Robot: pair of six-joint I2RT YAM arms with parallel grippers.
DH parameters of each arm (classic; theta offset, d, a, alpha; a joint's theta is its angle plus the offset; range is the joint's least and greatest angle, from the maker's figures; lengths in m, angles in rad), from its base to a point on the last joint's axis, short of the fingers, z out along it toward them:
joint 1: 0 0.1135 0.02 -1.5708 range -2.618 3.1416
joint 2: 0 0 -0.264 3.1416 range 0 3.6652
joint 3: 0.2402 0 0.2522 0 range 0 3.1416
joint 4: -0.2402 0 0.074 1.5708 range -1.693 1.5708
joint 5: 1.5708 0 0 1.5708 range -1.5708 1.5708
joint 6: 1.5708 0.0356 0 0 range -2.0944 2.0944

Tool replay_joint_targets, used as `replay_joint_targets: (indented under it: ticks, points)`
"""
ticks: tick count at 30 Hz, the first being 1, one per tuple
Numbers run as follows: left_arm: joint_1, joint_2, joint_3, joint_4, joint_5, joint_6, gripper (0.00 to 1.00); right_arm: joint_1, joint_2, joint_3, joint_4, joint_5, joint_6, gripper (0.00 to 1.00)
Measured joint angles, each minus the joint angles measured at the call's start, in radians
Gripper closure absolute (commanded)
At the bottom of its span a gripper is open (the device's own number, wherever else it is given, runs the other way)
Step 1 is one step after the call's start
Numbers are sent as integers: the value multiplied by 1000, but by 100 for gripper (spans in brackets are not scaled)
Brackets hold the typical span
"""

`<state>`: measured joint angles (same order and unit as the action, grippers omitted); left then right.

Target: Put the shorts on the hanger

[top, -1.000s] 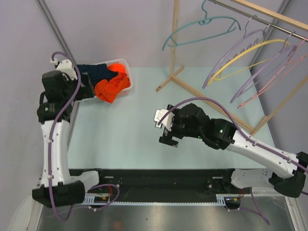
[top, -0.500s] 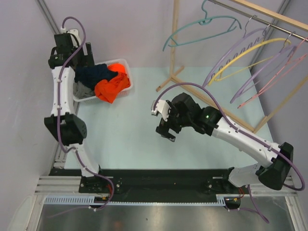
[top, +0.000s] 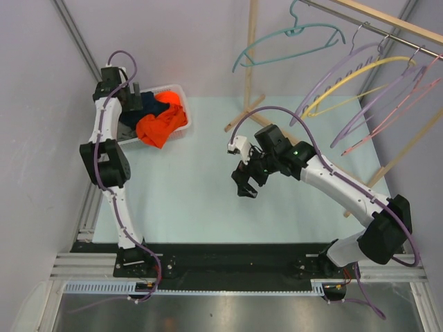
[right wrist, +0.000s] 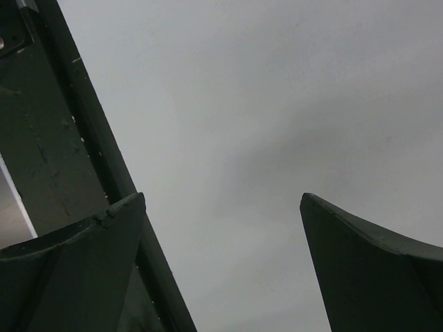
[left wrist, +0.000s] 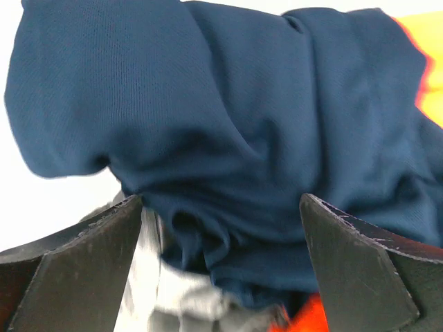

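Observation:
The navy shorts (left wrist: 228, 124) lie bunched in the white basket (top: 177, 90) at the far left of the table, and they fill the left wrist view. My left gripper (left wrist: 221, 207) hangs open just over them, with the folds between its two fingers (left wrist: 90, 263) but not pinched. From above, the left gripper (top: 131, 102) covers only the left part of the shorts (top: 147, 104). The teal hanger (top: 291, 40) hangs on the rack's rail at the upper right. Over the middle of the table my right gripper (top: 246, 184) stands open and empty, and the right wrist view shows only bare surface between its fingers (right wrist: 83, 263).
An orange garment (top: 161, 124) spills over the basket's front, and a grey one (left wrist: 180, 297) lies under the shorts. Purple, yellow and pink hangers (top: 374, 83) hang to the right of the teal one. The wooden rack's foot (top: 242, 114) crosses the far table.
My left arm has stretched out and swung its gripper over the basket, down onto the shorts. The right arm has shifted a little to the right and turned. Both grippers stayed open.

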<state>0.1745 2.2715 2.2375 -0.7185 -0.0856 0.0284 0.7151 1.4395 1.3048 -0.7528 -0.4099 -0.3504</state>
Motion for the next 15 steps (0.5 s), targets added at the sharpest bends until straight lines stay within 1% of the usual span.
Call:
replay_joint_targets:
  ticks: [2, 4, 5, 6, 7, 8, 9, 11, 12, 15]
  points:
    - [4, 26, 0, 30, -11, 0, 1, -3, -4, -20, 11, -14, 17, 0]
    - [5, 49, 2, 61, -18, 3, 6, -3, -10, -53, 23, -27, 33, 0]
    - [6, 57, 4, 69, -19, 6, 13, -3, -12, -66, 24, -32, 39, 0]
    - [7, 69, 10, 79, -19, 9, 30, -3, -13, -79, 25, -36, 47, 0]
    - [7, 75, 13, 86, -19, 11, 40, -3, -14, -87, 25, -38, 53, 0]
    - [7, 80, 15, 91, -18, 18, 60, -2, -15, -95, 24, -41, 61, 0]
    - [8, 82, 16, 95, -16, 30, 70, -2, -16, -97, 23, -42, 63, 0]
    - [8, 80, 18, 97, 3, 43, 85, -2, -21, -97, 21, -43, 64, 0]
    - [8, 77, 18, 97, 13, 37, 100, -2, -25, -97, 20, -43, 64, 0]
    - [11, 55, 18, 88, 67, 40, 100, -2, -37, -92, 11, -42, 61, 0]
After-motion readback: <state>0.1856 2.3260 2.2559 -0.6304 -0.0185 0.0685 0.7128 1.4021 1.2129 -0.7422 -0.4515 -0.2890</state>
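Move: The left hand is open over the basket, the middle of the navy shorts lying about 5 cm to its right, 1 cm ahead and 4 cm below. The orange cloth is some 17 cm to its right and 5 cm back, the grey cloth about 8 cm back and straight in line, both roughly 6 cm lower than the hand. From the right hand the navy shorts lie about 33 cm ahead, 43 cm to the left and a little below. The left hand eases forward and down about 3 cm into the navy shorts, the jaws staying wide at first and then shutting almost fully to pinch a fold of the fabric between the fingertips, left of the shorts' middle, before the hand rises about 1.5 cm with the fold. Meanwhile the right hand, open and empty over the bare table, draws back and down by roughly 3 cm, tipping its wrist about 5 degrees. ##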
